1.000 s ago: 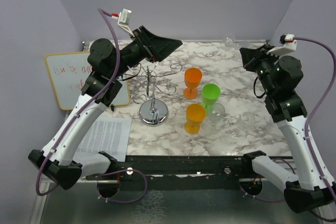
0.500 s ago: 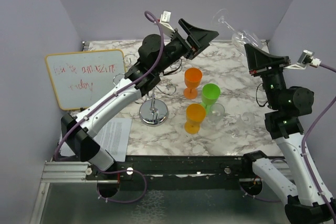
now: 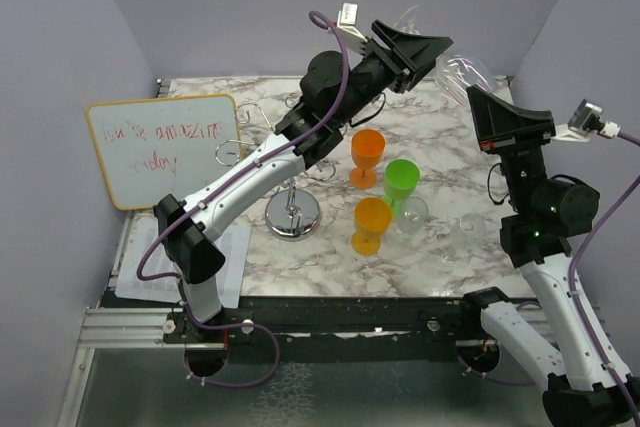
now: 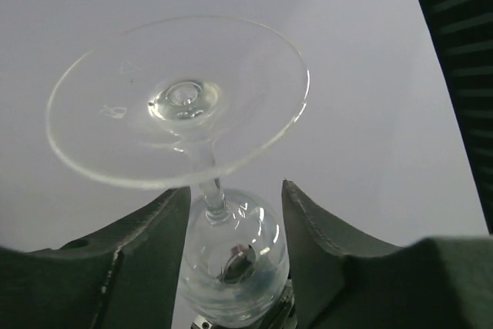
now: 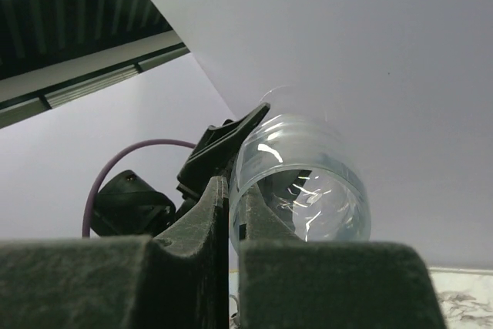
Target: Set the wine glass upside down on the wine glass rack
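The clear wine glass (image 3: 462, 72) hangs in the air over the table's far right, lying on its side with its foot toward the back wall. My right gripper (image 3: 478, 97) is shut on its rim, one finger inside the bowl (image 5: 308, 190). My left gripper (image 3: 440, 47) reaches across from the left. Its fingers (image 4: 154, 229) are closing around the stem, and the stem and round foot (image 4: 181, 98) point away. The chrome wine glass rack (image 3: 293, 212) stands left of centre on its mirrored disc, with its looping arms partly hidden by my left arm.
Two orange goblets (image 3: 367, 152) (image 3: 372, 222) and a green one (image 3: 401, 179) stand mid-table. A clear glass (image 3: 412, 212) stands beside them and another clear one (image 3: 470, 222) is further right. A whiteboard (image 3: 165, 147) leans at the left above a paper sheet (image 3: 200, 257).
My left arm swung from over the rack up and right to the glass, and its jaws closed in on the stem. My right arm lifted the glass off the far table edge.
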Tool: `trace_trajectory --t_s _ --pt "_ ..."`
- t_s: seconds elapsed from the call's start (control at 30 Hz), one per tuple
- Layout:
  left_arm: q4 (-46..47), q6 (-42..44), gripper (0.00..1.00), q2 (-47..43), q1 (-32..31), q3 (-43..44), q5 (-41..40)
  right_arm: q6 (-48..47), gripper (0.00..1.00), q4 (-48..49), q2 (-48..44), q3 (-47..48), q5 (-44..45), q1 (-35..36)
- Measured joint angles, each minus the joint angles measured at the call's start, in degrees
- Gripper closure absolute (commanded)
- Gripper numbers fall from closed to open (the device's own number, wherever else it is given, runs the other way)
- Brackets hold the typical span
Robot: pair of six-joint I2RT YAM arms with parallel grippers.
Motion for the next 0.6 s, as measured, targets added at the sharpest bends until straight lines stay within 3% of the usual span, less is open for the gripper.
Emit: trace_trajectory --t_s 0.13,0.23,0.27,0.37,0.4,0.47,0.5,0.6 --pt "-0.3 -0.3 0.72 1.7 -0.1 1.4 -0.1 2.3 0.99 1.9 1.1 -1.0 -0.7 0.0" --pt "-0.2 0.1 0.96 1.9 0.1 0.8 -0.9 3.6 0.99 2.9 1.3 -1.7 -1.2 0.0" --pt "0.5 0.2 1.0 1.9 0.1 0.2 -1.4 3.8 0.99 3.0 1.3 -1.8 -1.3 0.0" --pt "3.1 -0.3 1.0 1.0 0.2 -2.1 -2.4 4.8 0.98 2.9 1.1 -2.3 -1.6 0.0" --pt "3.3 -0.2 1.0 0.6 0.2 -2.7 -2.6 4.9 0.86 2.7 1.1 -2.3 -1.6 0.0" --pt "3.8 0.4 1.0 -0.1 0.2 -3.7 -3.0 4.9 0.45 1.9 0.9 -2.2 -1.9 0.0" --pt "3.9 1.1 1.0 -0.5 0.1 -4.2 -3.1 5.2 0.32 1.3 0.8 -2.1 -2.0 0.0" --pt "3.7 6.0 1.0 -2.1 0.0 -5.7 -3.4 4.0 0.11 -3.3 0.4 -0.1 -2.7 0.0"
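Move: The wine glass hangs slantwise in the air between the hands, its stem already between the left hand's open fingers, its middle about 2 cm back, 2 cm right and 2 cm below that hand. The right hand still pinches it by the rim, its middle some 5 cm ahead, 5 cm left and 4 cm above. From the left hand, the rack stands about 25 cm left, 5 cm back and 34 cm below; the green glass lies straight below, some 41 cm down and 2 cm right. The left fingers close from a bit over half open and pinch the wine glass by its stem, between foot and bowl, while that hand eases about 1.5 cm down and 1 cm forward, then drifts about 1.5 cm left. The right hand goes along with its fingers shut on the rim, sinking some 1.5 cm, moving about 1 cm left and turning some 5 degrees counter-clockwise while tipping down slightly, and only at the very end spreads its fingers wide to let go of the rim, still close around it. ##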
